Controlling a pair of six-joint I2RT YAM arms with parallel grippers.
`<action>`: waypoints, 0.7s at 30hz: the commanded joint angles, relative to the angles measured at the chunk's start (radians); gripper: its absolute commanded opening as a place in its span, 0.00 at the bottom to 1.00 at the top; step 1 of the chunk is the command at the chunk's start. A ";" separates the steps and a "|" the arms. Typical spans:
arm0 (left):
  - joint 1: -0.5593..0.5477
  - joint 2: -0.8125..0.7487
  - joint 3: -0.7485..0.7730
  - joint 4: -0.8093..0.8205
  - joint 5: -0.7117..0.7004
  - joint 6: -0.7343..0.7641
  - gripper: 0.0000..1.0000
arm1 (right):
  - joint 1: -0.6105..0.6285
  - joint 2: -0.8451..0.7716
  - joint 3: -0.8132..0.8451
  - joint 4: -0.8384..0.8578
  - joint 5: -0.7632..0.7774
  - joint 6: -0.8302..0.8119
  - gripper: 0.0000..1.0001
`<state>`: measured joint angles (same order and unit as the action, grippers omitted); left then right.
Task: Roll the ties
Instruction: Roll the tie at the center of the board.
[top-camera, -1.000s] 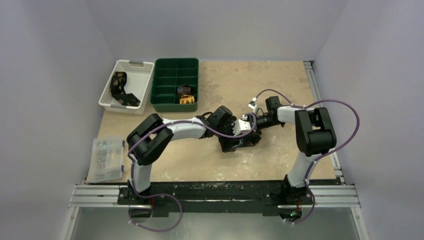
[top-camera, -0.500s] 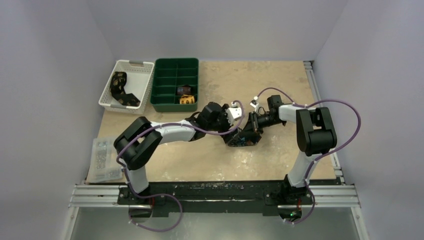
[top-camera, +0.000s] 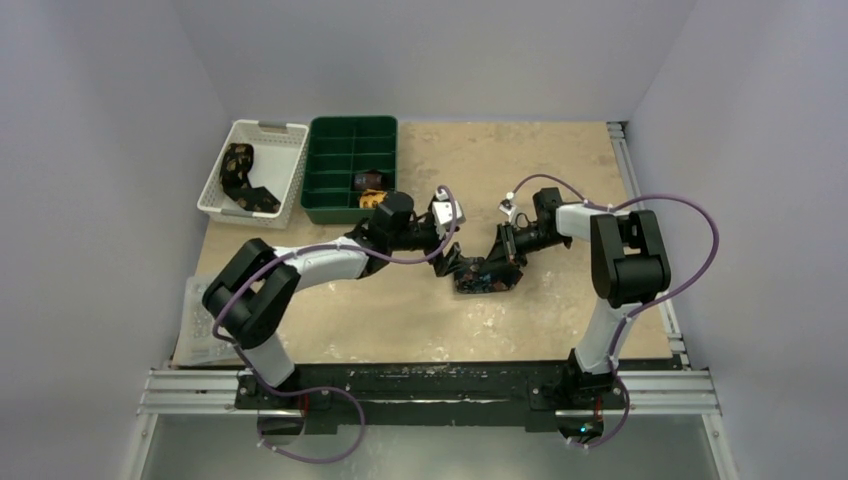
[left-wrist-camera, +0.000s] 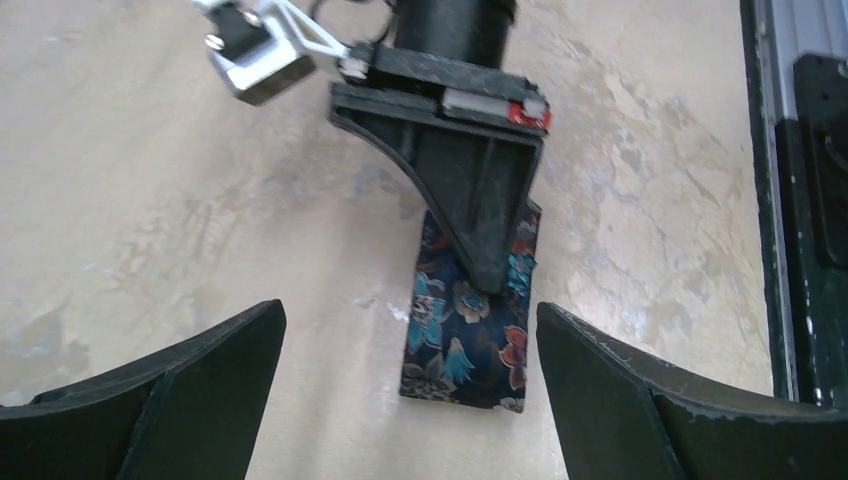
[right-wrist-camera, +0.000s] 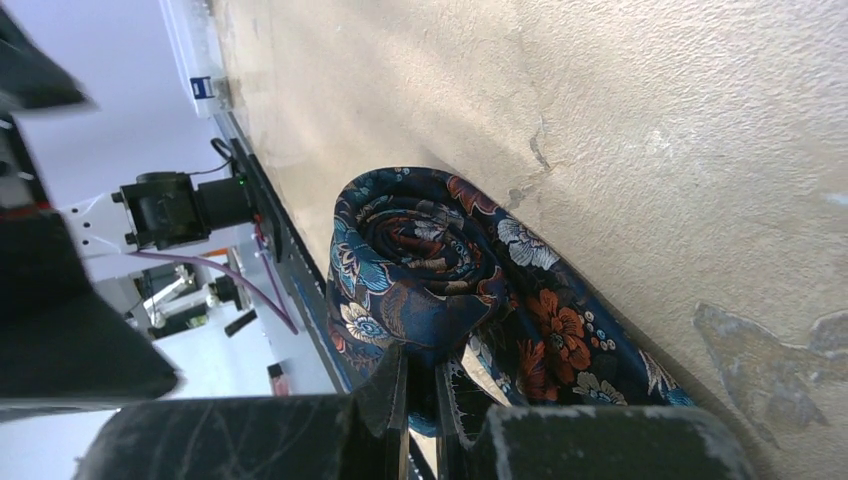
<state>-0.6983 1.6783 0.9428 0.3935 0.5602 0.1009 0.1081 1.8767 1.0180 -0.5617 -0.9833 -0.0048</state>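
Note:
A dark navy tie (top-camera: 486, 277) with a multicoloured floral print lies partly rolled on the table's middle. In the right wrist view its coil (right-wrist-camera: 425, 255) sits just past the fingers. My right gripper (top-camera: 499, 262) is shut on a fold of that tie (right-wrist-camera: 420, 372). My left gripper (top-camera: 449, 262) hangs open just left of the tie, touching nothing. Its wide-spread fingers (left-wrist-camera: 190, 390) frame the tie's flat end (left-wrist-camera: 465, 335) in the left wrist view. The right gripper (left-wrist-camera: 480, 200) presses down on the cloth there.
A white basket (top-camera: 283, 165) at the back left holds a black-and-gold tie (top-camera: 240, 172). Beside it a green compartment tray (top-camera: 335, 150) holds a brown roll (top-camera: 368, 180) and a yellow roll (top-camera: 374, 200). A clear parts box (top-camera: 212, 318) sits at the left edge.
My left gripper has stayed wide open and risen away from the tie. The right gripper stays shut on the tie.

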 joint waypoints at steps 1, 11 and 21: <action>-0.038 0.076 -0.043 0.122 0.089 0.092 0.95 | -0.009 0.036 0.014 -0.024 0.203 -0.069 0.00; -0.073 0.214 0.002 0.138 0.101 0.153 0.84 | -0.009 0.021 -0.010 -0.023 0.245 -0.051 0.00; -0.088 0.134 -0.149 0.126 -0.024 0.195 0.71 | 0.045 0.107 -0.003 0.092 0.187 -0.017 0.00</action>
<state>-0.7902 1.8973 0.8845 0.4786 0.5728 0.2592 0.1085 1.9064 1.0256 -0.5716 -0.9703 0.0086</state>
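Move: Below and to the right of the left hand lies the rolled part of the tie, about 6 cm right, 4 cm back and some 12 cm down. The right fingertips already hold it from 10 cm right of the left hand, 3 cm back and 10 cm down; the tie's short tail ends about 4 cm right of them and 1 cm back. From the right hand, the roll sits roughly 4 cm left, 1 cm back and 1 cm lower. Sinking about 10 cm, quickly at first and then slower, the left hand also draws back some 4 cm and goes slightly right onto the roll. It turns about 10 degrees clockwise, dips its tips a little and narrows its open fingers by about a quarter, one on the roll's far side and one on its near side. The right hand keeps its pinch on the tie, almost still. ##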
